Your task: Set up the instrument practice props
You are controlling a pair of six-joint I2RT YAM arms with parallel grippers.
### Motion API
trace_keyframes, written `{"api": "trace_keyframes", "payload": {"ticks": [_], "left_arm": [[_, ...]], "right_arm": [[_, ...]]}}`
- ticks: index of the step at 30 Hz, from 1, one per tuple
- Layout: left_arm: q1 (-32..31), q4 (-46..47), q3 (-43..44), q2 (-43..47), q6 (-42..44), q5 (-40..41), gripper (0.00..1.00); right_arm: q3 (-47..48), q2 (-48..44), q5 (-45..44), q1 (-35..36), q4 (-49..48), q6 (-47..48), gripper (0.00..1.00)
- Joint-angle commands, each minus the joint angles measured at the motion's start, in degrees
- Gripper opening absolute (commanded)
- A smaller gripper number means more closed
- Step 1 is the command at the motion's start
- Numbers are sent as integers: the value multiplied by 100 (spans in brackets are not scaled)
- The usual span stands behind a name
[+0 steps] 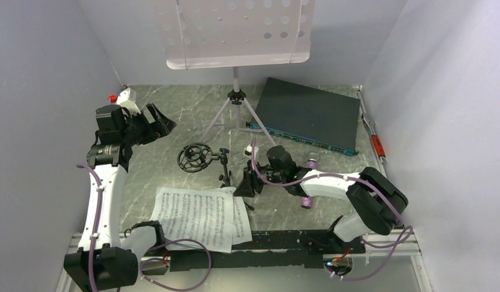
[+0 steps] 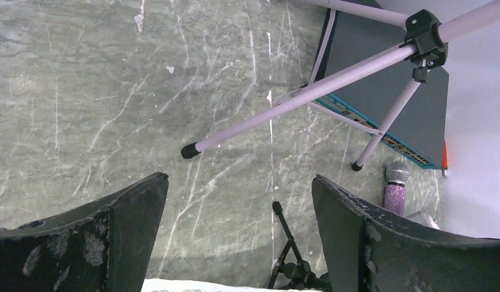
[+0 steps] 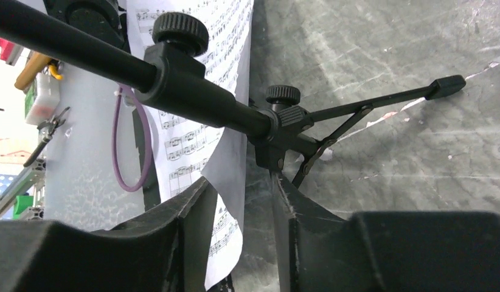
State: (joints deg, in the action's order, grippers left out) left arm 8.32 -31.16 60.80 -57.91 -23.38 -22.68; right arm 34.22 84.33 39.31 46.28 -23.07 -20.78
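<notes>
The lilac perforated music stand (image 1: 235, 30) stands upright on its tripod (image 2: 296, 103) at the back. Two sheet-music pages (image 1: 199, 216) lie flat at the near edge. The small black tripod stand (image 1: 224, 167) stands upright, its ring mount (image 1: 194, 157) to the left. My right gripper (image 1: 250, 179) sits low at the tripod's hub (image 3: 278, 131). The jaws of the right gripper (image 3: 241, 182) are narrowed but apart. The purple microphone (image 2: 395, 191) lies under my right arm. My left gripper (image 2: 238, 179) hovers wide open, holding nothing.
A flat dark grey-teal box (image 1: 311, 112) lies at the back right, behind the music stand's legs. A red-tipped white camera (image 1: 117, 96) sits on my left wrist. An orange-red tool (image 1: 376, 146) lies along the right wall. Walls close in on three sides.
</notes>
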Motion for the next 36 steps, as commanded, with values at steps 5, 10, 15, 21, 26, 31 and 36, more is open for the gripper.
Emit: {"api": "trace_keyframes", "payload": {"ticks": [5, 10, 15, 21, 26, 31, 36], "left_arm": [[-11, 160, 71, 11, 95, -192, 94], [0, 154, 120, 23, 164, -217, 94], [-4, 213, 189, 110, 242, -273, 94], [-10, 295, 308, 277, 297, -447, 94], [-7, 407, 330, 478, 310, -521, 94], [-6, 607, 341, 682, 340, -672, 94], [-6, 782, 426, 714, 413, -1216, 94]], "right_arm": [[321, -233, -78, 30, -227, 87, 3], [607, -591, -330, 26, 591, 595, 0], [1033, -1321, -169, 29, 1721, 1529, 0], [1801, -1865, -745, 29, 2969, 2034, 0], [2288, -2086, -631, 25, 3344, 2034, 0], [2692, -2117, -616, 38, 3810, 2278, 0], [3032, -1950, -399, 54, 4472, 2434, 0]]}}
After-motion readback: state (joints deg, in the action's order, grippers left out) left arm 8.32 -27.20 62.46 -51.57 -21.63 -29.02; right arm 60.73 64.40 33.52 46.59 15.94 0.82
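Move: The sheet music lies right by my right hand: its raised edge reaches in between the half-open fingers, while the sheets' middle is about 15 cm to the left, 8 cm back and 6 cm below. The small mic stand with the ring mount rises some 6 cm left and 2 cm ahead, and the glitter microphone lies about 22 cm right and 3 cm ahead, also low. From my left hand the sheets are roughly 23 cm back, 15 cm right and 23 cm below. I shut my right fingers on the raised edge of the sheet music, pinching the thin paper, then lift it almost straight up about 18 cm beside the mic stand, slowing near the top, while the wrist rolls some 25–30 degrees about its leftward-pointing fingers. My open, empty left hand then rises about 6 cm, easing back slightly and tipping its fingers up. ##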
